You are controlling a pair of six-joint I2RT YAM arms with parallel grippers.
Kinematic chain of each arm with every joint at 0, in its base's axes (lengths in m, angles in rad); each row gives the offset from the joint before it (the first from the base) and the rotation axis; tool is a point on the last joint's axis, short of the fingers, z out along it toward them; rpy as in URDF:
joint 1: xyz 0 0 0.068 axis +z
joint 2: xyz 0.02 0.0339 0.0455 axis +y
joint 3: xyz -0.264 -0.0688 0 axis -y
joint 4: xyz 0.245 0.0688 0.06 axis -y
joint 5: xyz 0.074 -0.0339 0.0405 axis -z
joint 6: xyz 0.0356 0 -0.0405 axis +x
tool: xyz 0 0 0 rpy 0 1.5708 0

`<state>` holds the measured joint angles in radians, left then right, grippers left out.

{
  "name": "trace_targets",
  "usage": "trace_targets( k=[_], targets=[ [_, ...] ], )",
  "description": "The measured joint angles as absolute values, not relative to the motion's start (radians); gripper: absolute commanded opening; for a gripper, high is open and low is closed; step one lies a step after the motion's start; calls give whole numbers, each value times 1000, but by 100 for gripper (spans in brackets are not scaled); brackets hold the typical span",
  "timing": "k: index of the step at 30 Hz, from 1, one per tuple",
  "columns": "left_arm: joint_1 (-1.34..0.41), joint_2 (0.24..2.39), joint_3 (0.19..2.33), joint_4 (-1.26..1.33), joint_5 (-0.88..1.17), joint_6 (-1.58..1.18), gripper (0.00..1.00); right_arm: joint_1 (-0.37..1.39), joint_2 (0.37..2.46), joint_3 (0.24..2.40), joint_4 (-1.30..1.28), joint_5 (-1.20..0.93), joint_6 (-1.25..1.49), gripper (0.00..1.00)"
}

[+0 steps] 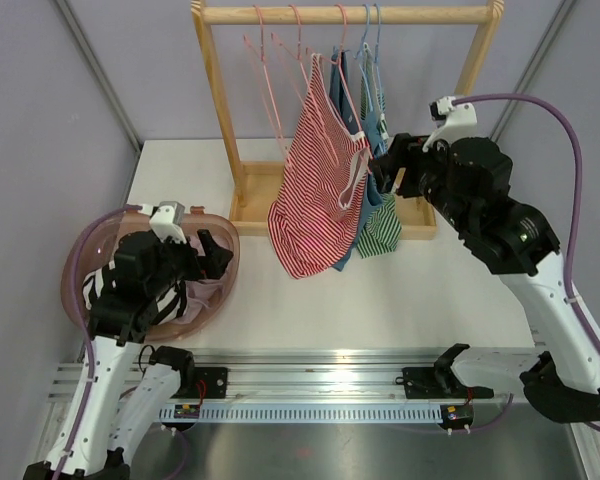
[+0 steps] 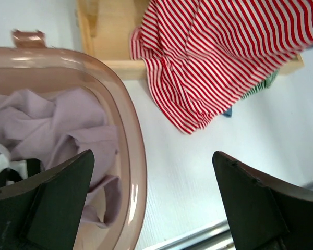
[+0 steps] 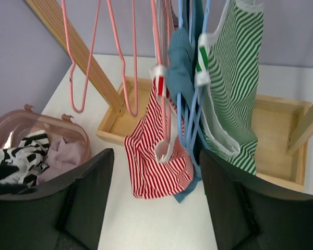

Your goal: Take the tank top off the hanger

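A red-and-white striped tank top (image 1: 315, 185) hangs from a pink hanger (image 1: 330, 70) on the wooden rack (image 1: 345, 14), its hem drooping toward the table. It also shows in the right wrist view (image 3: 156, 161) and the left wrist view (image 2: 219, 57). My right gripper (image 1: 382, 165) is open and empty, close to the right side of the hanging clothes at strap height; its jaws (image 3: 156, 198) frame the red top. My left gripper (image 1: 212, 252) is open and empty above the right rim of the pink basket (image 1: 75, 265), left of the top.
A blue top (image 3: 180, 67) and a green striped top (image 3: 235, 94) hang on blue hangers right behind the red one. Two bare pink hangers (image 3: 88, 57) hang further left. The rack's wooden base tray (image 1: 250, 195) sits below. The basket (image 2: 130, 156) holds lilac (image 2: 52, 125) and zebra-print clothes.
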<state>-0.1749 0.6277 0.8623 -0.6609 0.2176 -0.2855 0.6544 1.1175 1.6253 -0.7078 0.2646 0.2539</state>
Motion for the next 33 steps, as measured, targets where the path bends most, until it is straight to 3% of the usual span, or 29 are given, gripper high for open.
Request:
trace_targets(
  k=[19,33],
  targets=[
    [-320,588,795,-657,235,-311,99,654,1801,2463,-846,323,43,57],
    [-357,582,795,-657,231,-314,99,650,1928,2534,-869,403,-45,51]
  ],
)
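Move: The pink hanger carrying the red-striped tank top is about 18 cm ahead of the right gripper and 7 cm left, near its height; the tank top hangs beneath, its middle some 12 cm below the gripper. The blue top on its blue hanger is roughly 4 cm right of the pink hanger, the nearer empty pink hanger about 8 cm left of it. From the left gripper, the loaded hanger is some 23 cm ahead, 24 cm right and 18 cm higher. Bring the right gripper about 16 cm forward and 8 cm left to the loaded pink hanger, arching up some 6 cm first and sinking most of that again on the way in. Roll its left side down about 20 degrees and narrow the fingers partway, leaving them open around the wires. Let the empty left gripper ease about 5 cm right and back, dipping slightly. ##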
